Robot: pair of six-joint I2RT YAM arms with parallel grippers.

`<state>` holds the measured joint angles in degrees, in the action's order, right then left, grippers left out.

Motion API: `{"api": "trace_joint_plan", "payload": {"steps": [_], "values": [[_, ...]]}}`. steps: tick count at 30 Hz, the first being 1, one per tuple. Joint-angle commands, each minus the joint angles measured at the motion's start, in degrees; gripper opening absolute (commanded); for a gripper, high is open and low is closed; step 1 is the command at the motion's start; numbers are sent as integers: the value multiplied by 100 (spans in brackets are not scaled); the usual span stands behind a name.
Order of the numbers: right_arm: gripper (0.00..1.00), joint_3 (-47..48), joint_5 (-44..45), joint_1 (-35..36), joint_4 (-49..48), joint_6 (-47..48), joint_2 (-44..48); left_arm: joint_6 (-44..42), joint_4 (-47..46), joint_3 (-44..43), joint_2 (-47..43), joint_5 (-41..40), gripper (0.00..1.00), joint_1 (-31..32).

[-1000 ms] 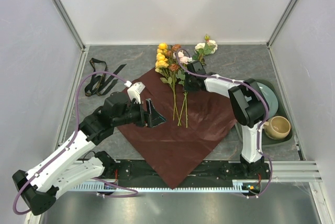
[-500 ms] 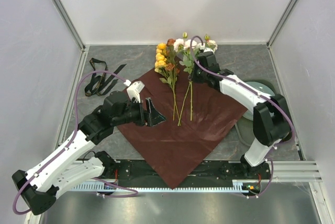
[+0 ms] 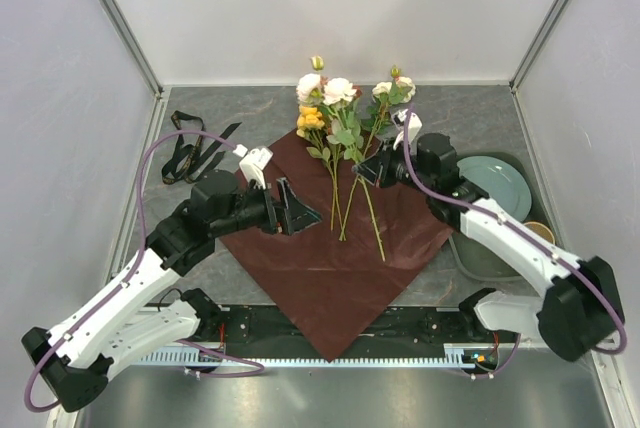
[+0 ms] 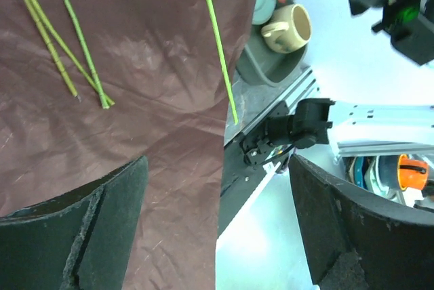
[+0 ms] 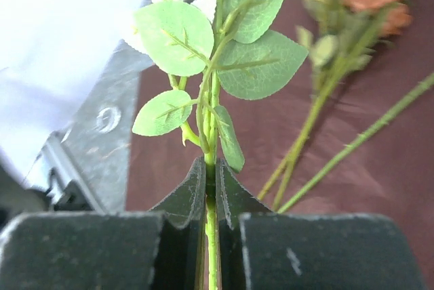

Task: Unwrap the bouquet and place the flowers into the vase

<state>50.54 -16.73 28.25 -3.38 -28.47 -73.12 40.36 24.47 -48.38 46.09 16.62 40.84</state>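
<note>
The bouquet lies undone: its maroon paper [image 3: 320, 258] is spread flat and the black ribbon [image 3: 195, 153] lies at the far left. My right gripper [image 3: 368, 172] is shut on the green stem [image 5: 211, 168] of a cream-white rose spray [image 3: 326, 89], and the stem's tail [image 3: 378, 238] slants over the paper. Yellow and rust flowers [image 3: 310, 120] and another white spray [image 3: 392, 90] lie at the paper's far corner, with their stems [image 4: 74, 39] on the sheet. My left gripper [image 3: 290, 210] hangs open over the paper's left side, with nothing between its fingers [image 4: 88, 236]. No vase shows.
At the right, a teal plate [image 3: 498, 183] sits on a dark tray [image 3: 470, 260]. A beige mug [image 4: 293, 27] stands beside it, partly hidden by my right arm in the top view. Grey walls enclose the table on three sides.
My right gripper has carried the white rose spray up off the pile. The left gripper's jaws have spread a little wider, and the left arm has barely moved.
</note>
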Motion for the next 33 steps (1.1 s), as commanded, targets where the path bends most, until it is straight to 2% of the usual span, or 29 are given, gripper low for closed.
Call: {"api": "trace_joint_plan", "payload": {"steps": [1,5,9,11,13,15,19,23,33], "values": [[0,-352,-902,425,-1174,78,825,481,-776,-207,14,263,92,-111],[0,-501,-990,734,-1287,-9,1247,745,-1145,-102,-99,61,89,-181],[0,-589,-1069,1042,-1587,-299,1344,1166,-2058,188,-231,174,81,-252],[0,-572,-1087,1226,-1648,-326,1318,1360,-2638,302,-267,271,81,-261],[0,-563,-1122,1358,-1675,-326,1318,1422,-2850,303,-284,228,86,-269],[0,-554,-1122,1437,-1728,-343,1336,1370,-2816,207,-258,166,90,-278],[0,-563,-1113,1622,-1789,-326,1379,1238,-2605,-13,-179,-149,90,-296],[0,-546,-1104,1710,-1754,-291,1415,1159,-2613,-58,-302,-563,80,-322],[0,-423,-1130,1991,-1508,7,1415,983,-2570,-347,-197,-774,68,-357]]}}
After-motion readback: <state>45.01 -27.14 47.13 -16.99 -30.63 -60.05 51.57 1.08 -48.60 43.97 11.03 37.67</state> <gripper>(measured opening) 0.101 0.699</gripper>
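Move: The rose stem pinched in the right fingers is roughly 12 cm ahead of the open left hand, 12 cm to its right and a little below. From the right hand, the left gripper, where the stem is being brought, is about 12 cm back, 12 cm left and slightly higher. The loose stems' cut ends lie on the paper about 8 cm back, 3 cm left and 20 cm below the right hand, their yellow flowers some 24 cm ahead, 11 cm left. Back, left and up, fast at first and then easing, the right hand carries its still-pinched rose about 15 cm back towards the left gripper, swinging its fingers counter-clockwise some 30 degrees and levelling them. The left hand rises about 11 cm and edges forward, tipping its fingers up to nearly level and starting to close them around the stem; contact isn't clear. ##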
